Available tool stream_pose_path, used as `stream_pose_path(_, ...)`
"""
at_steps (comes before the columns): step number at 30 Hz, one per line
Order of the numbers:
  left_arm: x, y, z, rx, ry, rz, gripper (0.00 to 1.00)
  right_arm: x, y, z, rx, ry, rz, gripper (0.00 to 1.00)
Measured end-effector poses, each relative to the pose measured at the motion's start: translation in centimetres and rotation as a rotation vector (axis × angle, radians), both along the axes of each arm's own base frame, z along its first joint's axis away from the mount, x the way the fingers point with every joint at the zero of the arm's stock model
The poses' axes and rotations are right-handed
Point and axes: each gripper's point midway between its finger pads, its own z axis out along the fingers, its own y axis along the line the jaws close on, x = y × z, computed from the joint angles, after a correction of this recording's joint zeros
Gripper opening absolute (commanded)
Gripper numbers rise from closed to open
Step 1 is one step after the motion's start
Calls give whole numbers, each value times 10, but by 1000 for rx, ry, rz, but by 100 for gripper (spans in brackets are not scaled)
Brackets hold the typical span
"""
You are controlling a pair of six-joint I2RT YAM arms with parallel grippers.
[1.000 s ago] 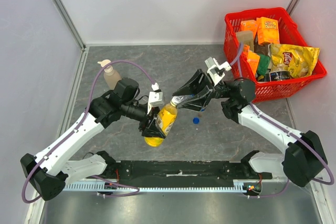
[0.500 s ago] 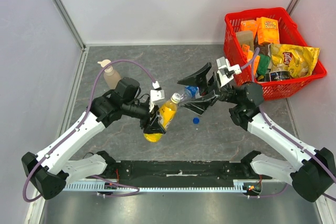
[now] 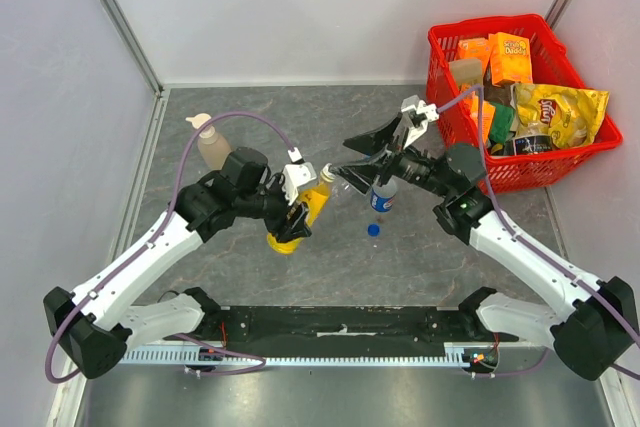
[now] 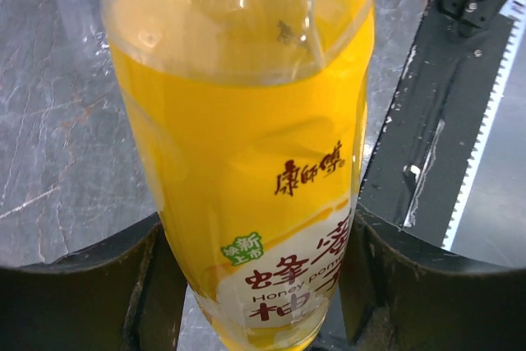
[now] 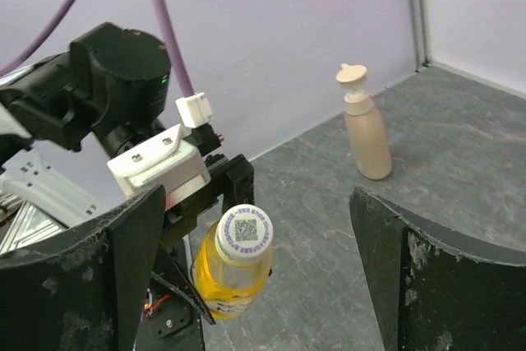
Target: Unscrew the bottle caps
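Observation:
My left gripper (image 4: pixel 255 285) is shut on the lower body of the yellow juice bottle (image 4: pixel 246 154), which it holds tilted above the table (image 3: pixel 295 209). The bottle's white cap (image 5: pixel 243 230), printed with a QR code, sits on its neck. My right gripper (image 5: pixel 255 277) is open, its fingers (image 5: pixel 90 285) wide apart on either side of that cap without touching it; in the top view it (image 3: pixel 342 155) hovers just right of the cap (image 3: pixel 326 173). A clear bottle with a blue label (image 3: pixel 381 197) stands below the right gripper. A loose blue cap (image 3: pixel 373 230) lies on the table.
A beige pump-top soap bottle (image 3: pixel 210 142) stands at the back left, also in the right wrist view (image 5: pixel 366 129). A red basket (image 3: pixel 487 25) full of snack packs sits at the back right. The black base rail (image 3: pixel 340 327) runs along the near edge.
My right gripper opened off the juice bottle's cap, drew back to the right, then came back beside it, still open. The left arm lowered the bottle and moved it slightly away.

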Motion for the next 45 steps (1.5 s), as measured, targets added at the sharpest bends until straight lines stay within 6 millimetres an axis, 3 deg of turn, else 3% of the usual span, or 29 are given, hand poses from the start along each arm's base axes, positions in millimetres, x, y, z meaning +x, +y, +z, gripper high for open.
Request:
stream_pose_path(11, 29, 19, -31, 146, -14, 174, 2, 37, 4, -33, -32, 191, -118, 98)
stream_pose_path(25, 53, 45, -40, 249, -79, 347, 2, 70, 24, -58, -68, 383, -140, 87)
stream_pose_path(33, 56, 49, -40, 261, -90, 369, 2, 72, 32, -75, -104, 459, -115, 72)
stream_pose_path(45, 58, 49, -43, 274, -85, 372, 2, 64, 46, -81, -133, 493, -58, 64)
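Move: The orange bottle's cap is about 6 cm left of the open right hand, 2 cm ahead and 3 cm lower; from the left hand, already gripping that bottle, it is 4 cm ahead, 6 cm right and 9 cm up. From the right hand, the loose blue cap is 8 cm right, 1 cm back; the standing blue-label bottle is 9 cm right, 5 cm ahead, both far below. Right hand sinks about 8 cm, forward-left towards the cap, fingers narrowing, as left swings the held bottle forward-left. ##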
